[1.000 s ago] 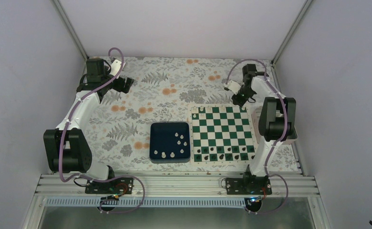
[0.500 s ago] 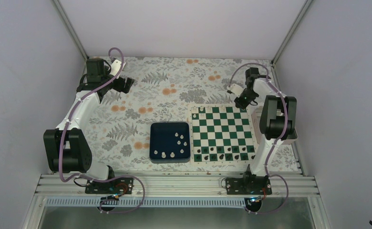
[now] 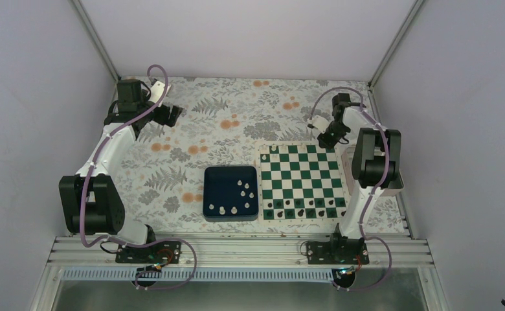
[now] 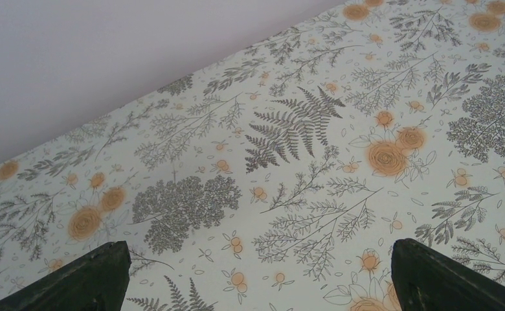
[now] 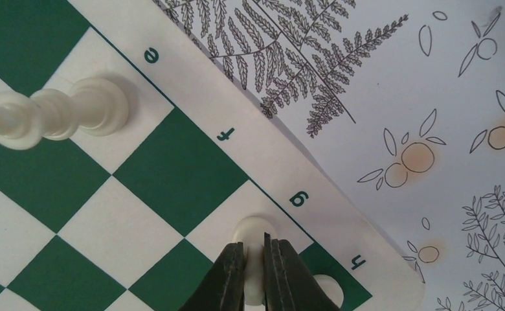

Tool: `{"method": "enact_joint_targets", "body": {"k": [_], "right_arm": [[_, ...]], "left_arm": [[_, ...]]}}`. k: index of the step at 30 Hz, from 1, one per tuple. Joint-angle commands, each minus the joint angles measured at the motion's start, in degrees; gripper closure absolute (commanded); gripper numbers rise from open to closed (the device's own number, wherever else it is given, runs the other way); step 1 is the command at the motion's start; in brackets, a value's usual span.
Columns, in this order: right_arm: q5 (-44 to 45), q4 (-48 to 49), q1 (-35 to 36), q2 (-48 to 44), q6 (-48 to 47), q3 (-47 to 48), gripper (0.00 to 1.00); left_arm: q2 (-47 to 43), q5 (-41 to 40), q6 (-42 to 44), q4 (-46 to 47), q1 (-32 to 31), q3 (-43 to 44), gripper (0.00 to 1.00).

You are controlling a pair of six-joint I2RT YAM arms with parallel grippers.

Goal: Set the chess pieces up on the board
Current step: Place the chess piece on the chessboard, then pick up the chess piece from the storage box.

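Observation:
The board (image 3: 302, 178), green and white checks with a cream border, lies at the right of the table. My right gripper (image 5: 255, 272) is shut on a white chess piece (image 5: 255, 234) whose base rests on the white g-file square at the board's far edge. Another white piece (image 5: 327, 288) stands on the h corner square beside it, and a tall white piece (image 5: 56, 116) on the e square. More white pieces (image 3: 245, 188) lie in the dark blue tray (image 3: 214, 193). My left gripper (image 4: 259, 259) hangs open over bare tablecloth at the far left.
Small black pieces (image 3: 302, 210) line the board's near rows. The blue tray sits just left of the board. The floral cloth (image 3: 224, 123) covers the table, with walls close on three sides. My right arm's elbow (image 3: 376, 159) hangs over the bin right of the board.
My right wrist has lowered slightly at the board's far edge, with the white piece in its jaws. The left arm has not moved.

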Motion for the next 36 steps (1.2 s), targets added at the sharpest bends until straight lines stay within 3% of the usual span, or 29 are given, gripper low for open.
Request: {"method": "enact_joint_targets", "body": {"k": [1, 6, 9, 16, 20, 25, 31, 36], "right_arm": [[-0.29, 0.20, -0.50, 0.83, -0.83, -0.53, 0.89], [0.31, 0.34, -0.55, -1.39, -0.60, 0.14, 0.66], [0.28, -1.23, -0.36, -3.92, -0.34, 2.76, 0.59], [3.26, -7.29, 3.97, -10.26, -0.32, 15.30, 0.52], [5.25, -10.03, 12.20, -13.39, -0.04, 22.86, 0.47], [7.80, -12.82, 28.98, -14.30, 0.73, 26.49, 0.45], [7.75, -14.88, 45.69, -11.13, 3.41, 21.13, 0.45], [5.56, -14.53, 53.31, -9.57, 4.79, 13.32, 0.45]], "left_arm": [[-0.30, 1.11, 0.50, -0.20, 0.33, 0.63, 0.00], [-0.36, 0.86, 0.50, -0.19, 0.33, 0.52, 0.00], [-0.40, 0.72, 0.50, -0.13, 0.28, 0.56, 0.00], [-0.50, 0.75, 0.50, -0.04, 0.33, 0.44, 0.00], [-0.68, 0.65, 0.42, 0.07, 0.37, 0.45, 0.00], [-0.89, 0.46, 0.41, 0.04, 0.33, 0.44, 0.00], [-1.03, 0.38, 0.41, 0.01, 0.30, 0.39, 0.00], [-0.99, 0.30, 0.45, 0.21, 0.28, 0.18, 0.00]]}}
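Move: The right hand still grips a chess piece standing at the board's far edge on file g, its middle about 1 cm below the hand point. Next come the pawns in the blue tray, roughly 17 cm back, 35 cm left and 3 cm lower. Another piece stands about 4 cm right of the gripped one, and the tall e-file piece about 8 cm left, both level with it. From the left hand, those pawns lie some 20 cm back, 33 cm right and 22 cm down. Hold the right gripper still and open it to about half, letting go of the chess piece. Then lift it off, drifting slightly forward, to about 25 cm up, and sweep some 32 cm left across the board's far side, drawing back and sinking about 9 cm towards the tray, turning some 45 degrees counter-clockwise, fingertips tilting forward and partly back. ##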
